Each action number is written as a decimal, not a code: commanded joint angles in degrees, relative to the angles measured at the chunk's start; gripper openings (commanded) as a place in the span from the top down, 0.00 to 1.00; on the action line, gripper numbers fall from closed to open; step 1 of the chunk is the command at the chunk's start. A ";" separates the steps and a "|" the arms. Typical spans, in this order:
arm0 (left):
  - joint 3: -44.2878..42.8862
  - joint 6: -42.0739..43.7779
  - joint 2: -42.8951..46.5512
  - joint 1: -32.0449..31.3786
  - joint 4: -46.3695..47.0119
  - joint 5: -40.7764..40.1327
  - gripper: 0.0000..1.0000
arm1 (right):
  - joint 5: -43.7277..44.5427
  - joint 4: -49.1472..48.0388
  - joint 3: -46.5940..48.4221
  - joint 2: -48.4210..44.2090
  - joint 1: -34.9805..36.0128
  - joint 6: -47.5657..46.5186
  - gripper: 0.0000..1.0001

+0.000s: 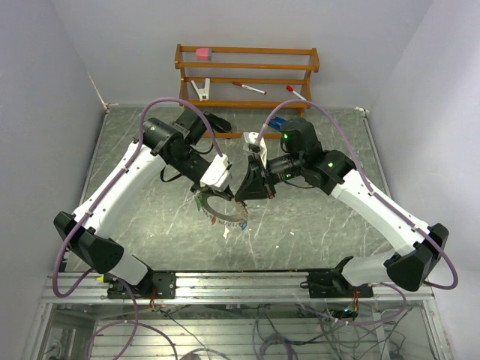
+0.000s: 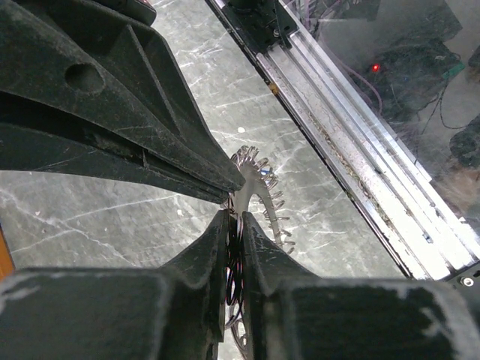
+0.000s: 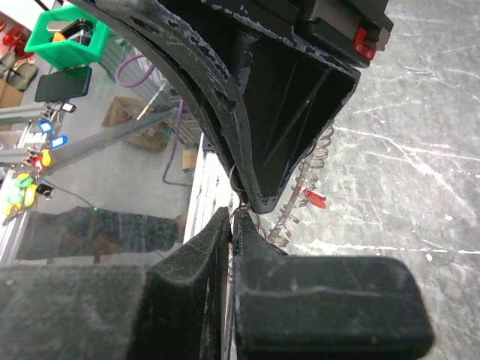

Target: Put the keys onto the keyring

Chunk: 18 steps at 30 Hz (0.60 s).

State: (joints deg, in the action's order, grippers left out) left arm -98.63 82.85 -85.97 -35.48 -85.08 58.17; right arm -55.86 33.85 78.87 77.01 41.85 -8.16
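The keyring (image 1: pixel 225 211), a thin grey ring fringed with small wire loops, is held well above the table centre between both grippers. My left gripper (image 1: pixel 208 189) is shut on its rim; up close the jaws (image 2: pixel 234 219) pinch stacked wire loops, and the toothed rim (image 2: pixel 260 189) curves away beyond them. My right gripper (image 1: pixel 247 196) is shut too, its tips (image 3: pixel 232 215) nipping a thin wire loop at the ring's edge. A red-tagged key (image 3: pixel 315 199) hangs by the fringe (image 3: pixel 304 180). Small coloured tags (image 1: pixel 242 223) show on the ring's near side. Other keys are partly hidden.
A wooden rack (image 1: pixel 247 75) stands at the back with a pink block (image 1: pixel 202 53), a white clamp (image 1: pixel 201 90) and two red-capped pens (image 1: pixel 248 88). A blue item (image 1: pixel 276 124) lies behind the right wrist. The metal rail (image 2: pixel 352 157) marks the table's near edge.
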 commanded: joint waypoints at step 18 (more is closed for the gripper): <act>0.03 -6.69 0.34 -0.46 4.90 0.79 0.23 | 4.62 2.62 2.89 -1.61 -0.85 3.69 1.00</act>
State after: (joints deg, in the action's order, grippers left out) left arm -98.61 78.59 -85.45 -35.48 -83.37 58.17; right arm -51.57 35.53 79.00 75.57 41.19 -5.93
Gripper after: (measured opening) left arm 0.772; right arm 0.007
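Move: Between the two nearly touching fingertips hangs the keyring, its upper wire pinched by the left hand; its middle lies about 5 cm back, 2 cm left and 6 cm below that hand. From the left hand, the blue key is roughly 11 cm back, 4 cm right and 10 cm lower, the red key some 10 cm back, 7 cm left and 10 cm lower. From the right hand, the keyring's middle is about 4 cm back, 5 cm left and 6 cm below. Opening from nearly shut to about three-quarters wide, the left fingers let go of the keyring's wire while that hand stays where it is. The right fingers stay shut at the wire loops as their hand eases about 1 cm forward and to its right, away from the left hand, turning some 5 degrees clockwise. ##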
